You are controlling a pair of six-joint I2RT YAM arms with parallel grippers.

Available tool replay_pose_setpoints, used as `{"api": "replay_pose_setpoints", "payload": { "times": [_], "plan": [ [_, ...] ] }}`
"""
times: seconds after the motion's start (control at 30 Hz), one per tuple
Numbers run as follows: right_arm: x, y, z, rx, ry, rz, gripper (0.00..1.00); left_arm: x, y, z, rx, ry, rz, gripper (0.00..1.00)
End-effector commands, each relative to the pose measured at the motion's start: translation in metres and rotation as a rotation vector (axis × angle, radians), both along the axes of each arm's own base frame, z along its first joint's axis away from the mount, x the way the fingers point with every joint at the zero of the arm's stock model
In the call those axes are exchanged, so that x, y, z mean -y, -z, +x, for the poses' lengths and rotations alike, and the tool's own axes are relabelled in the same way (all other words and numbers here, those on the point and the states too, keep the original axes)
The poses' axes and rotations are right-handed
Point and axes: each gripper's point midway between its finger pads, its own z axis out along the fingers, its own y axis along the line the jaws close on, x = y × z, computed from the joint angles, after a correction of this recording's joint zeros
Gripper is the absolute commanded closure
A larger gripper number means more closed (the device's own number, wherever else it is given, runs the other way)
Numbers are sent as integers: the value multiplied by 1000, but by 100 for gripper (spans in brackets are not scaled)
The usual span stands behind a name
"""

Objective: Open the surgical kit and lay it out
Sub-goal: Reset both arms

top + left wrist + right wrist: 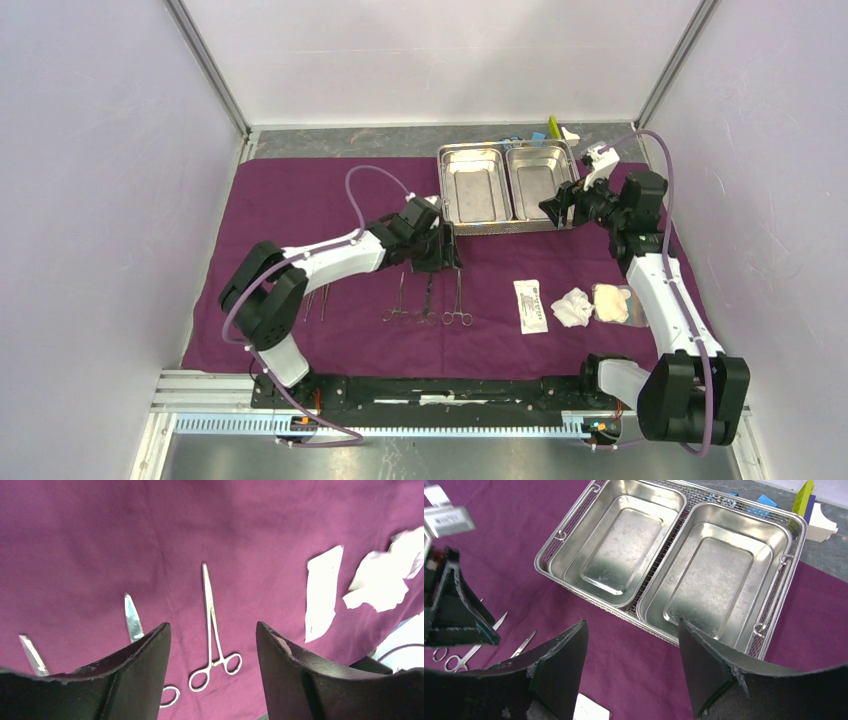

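The plum-purple cloth (300,200) lies spread flat over the table. At its far edge sits the two-compartment steel tray (505,225), both compartments empty. Three scissor-handled instruments (428,300) lie side by side near the front, tweezers (315,303) to their left. A white packet (530,305) and gauze pads (572,307) lie to the right. My left gripper (212,625) hovers open over a pair of forceps (206,587), apart from them. My right gripper (632,625) is open over the tray's right compartment, holding nothing.
Small blue (766,501) and yellow-green (804,495) blocks and a white piece (821,525) sit on the grey strip behind the tray. White walls close in both sides. The left arm's gripper (454,605) shows at the left of the right wrist view.
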Motion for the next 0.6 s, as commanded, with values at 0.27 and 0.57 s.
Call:
{"api": "replay_pose_setpoints", "payload": {
  "times": [0.27,0.57],
  "plan": [
    [4,-26,30,106,-32,-82,2,-62,-114,100,460,-108,27,0],
    [3,-29,36,156,-26,-106,2,-131,-167,145,677,-250,156,0]
  ]
}}
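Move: The left gripper is already clear of the clamp just laid down, which lies about 6 cm back, 1 cm right and 5 cm below it. The dark-tipped scissors lie 5 cm left and 7 cm back, the white packet 16 cm right and 9 cm back. The metal tray's middle is some 14 cm ahead and 12 cm right. From the right gripper, the tray's middle is about 4 cm ahead, 9 cm left and 17 cm below. Bring the empty left gripper away from the clamp in one quick sweep, forward, up and to the left about equally, roughly 19 cm in all, to the open cloth left of the tray. Tip its fingers up towards forward by nearly 30 degrees and spread them fully on the way. Ease the right gripper some 2 cm forward, high over the tray, opening it fully too. ##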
